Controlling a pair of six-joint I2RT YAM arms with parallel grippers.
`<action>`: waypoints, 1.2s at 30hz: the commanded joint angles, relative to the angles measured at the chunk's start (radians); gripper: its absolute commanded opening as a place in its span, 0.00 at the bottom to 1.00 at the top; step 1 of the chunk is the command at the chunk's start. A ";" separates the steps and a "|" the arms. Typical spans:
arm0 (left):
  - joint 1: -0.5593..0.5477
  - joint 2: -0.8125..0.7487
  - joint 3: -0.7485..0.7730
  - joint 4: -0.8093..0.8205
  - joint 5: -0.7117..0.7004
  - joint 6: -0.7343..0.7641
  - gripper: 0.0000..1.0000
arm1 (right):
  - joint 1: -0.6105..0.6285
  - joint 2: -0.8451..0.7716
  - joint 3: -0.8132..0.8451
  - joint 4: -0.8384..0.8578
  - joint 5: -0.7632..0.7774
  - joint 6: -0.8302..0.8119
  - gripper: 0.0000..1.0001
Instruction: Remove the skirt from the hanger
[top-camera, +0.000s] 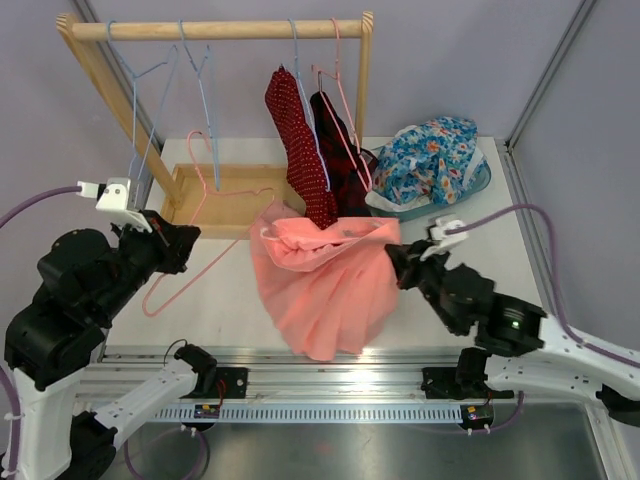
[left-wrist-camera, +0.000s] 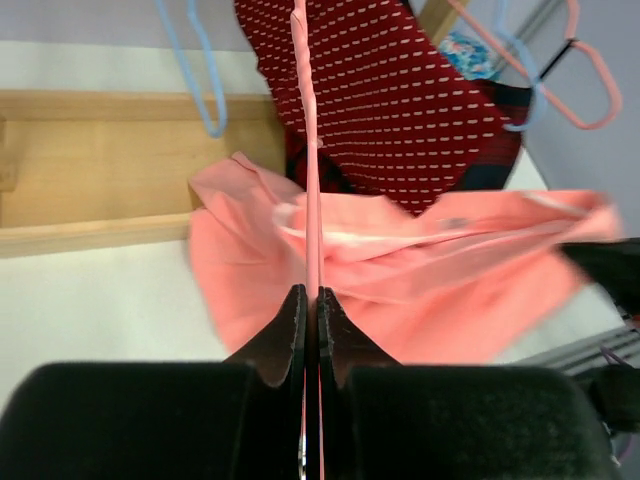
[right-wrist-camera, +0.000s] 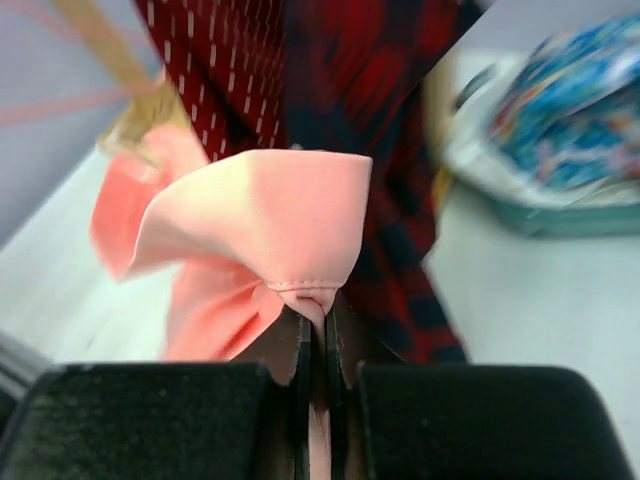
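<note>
The salmon skirt (top-camera: 325, 280) hangs spread between the two arms above the table, its waistband stretched left to right. My left gripper (top-camera: 190, 240) is shut on the thin pink hanger (top-camera: 222, 245), whose wire runs straight up between the jaws in the left wrist view (left-wrist-camera: 308, 150). The skirt (left-wrist-camera: 440, 290) lies just beyond that gripper (left-wrist-camera: 312, 300), already off the hanger. My right gripper (top-camera: 395, 262) is shut on the skirt's hemmed edge (right-wrist-camera: 270, 210), pinched at the fingertips (right-wrist-camera: 318, 320).
A wooden rack (top-camera: 215, 30) stands at the back with blue hangers (top-camera: 205, 90), a red dotted garment (top-camera: 300, 150) and a dark plaid garment (top-camera: 340, 150) on it. Its wooden base (top-camera: 235, 185) sits behind the skirt. A tub of floral fabric (top-camera: 435, 160) is at the back right.
</note>
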 joint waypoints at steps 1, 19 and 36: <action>0.001 -0.005 -0.057 0.147 -0.107 -0.015 0.00 | 0.004 -0.127 0.103 -0.066 0.218 -0.173 0.00; 0.001 0.005 -0.249 0.212 -0.152 -0.011 0.00 | -0.740 0.421 0.870 -0.056 -0.079 -0.431 0.00; 0.001 0.037 -0.290 0.246 -0.120 -0.015 0.00 | -1.058 1.148 1.772 -0.071 -0.505 -0.118 0.00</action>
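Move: The right hand already grips the pink skirt; the teal bin of finished clothes lies roughly 37 cm ahead of that hand, 13 cm to its right and 24 cm lower. On the way the plaid garment hangs about 22 cm ahead and 9 cm left, the dotted one 22 cm ahead and 20 cm left. The left hand has the pink hanger; the rod's empty stretch is some 26 cm ahead, 4 cm right and 22 cm up. Keeping its pinch on the skirt, the right hand first swings right and up with hardly any reach, then sweeps forward, still rising, past the rack's right end to high over the bin area: about 30 cm forward, nearly as much up, 20 cm right. Its fingers turn clockwise and tilt up. The left keeps the pink hanger pinched, easing down and a little forward. ##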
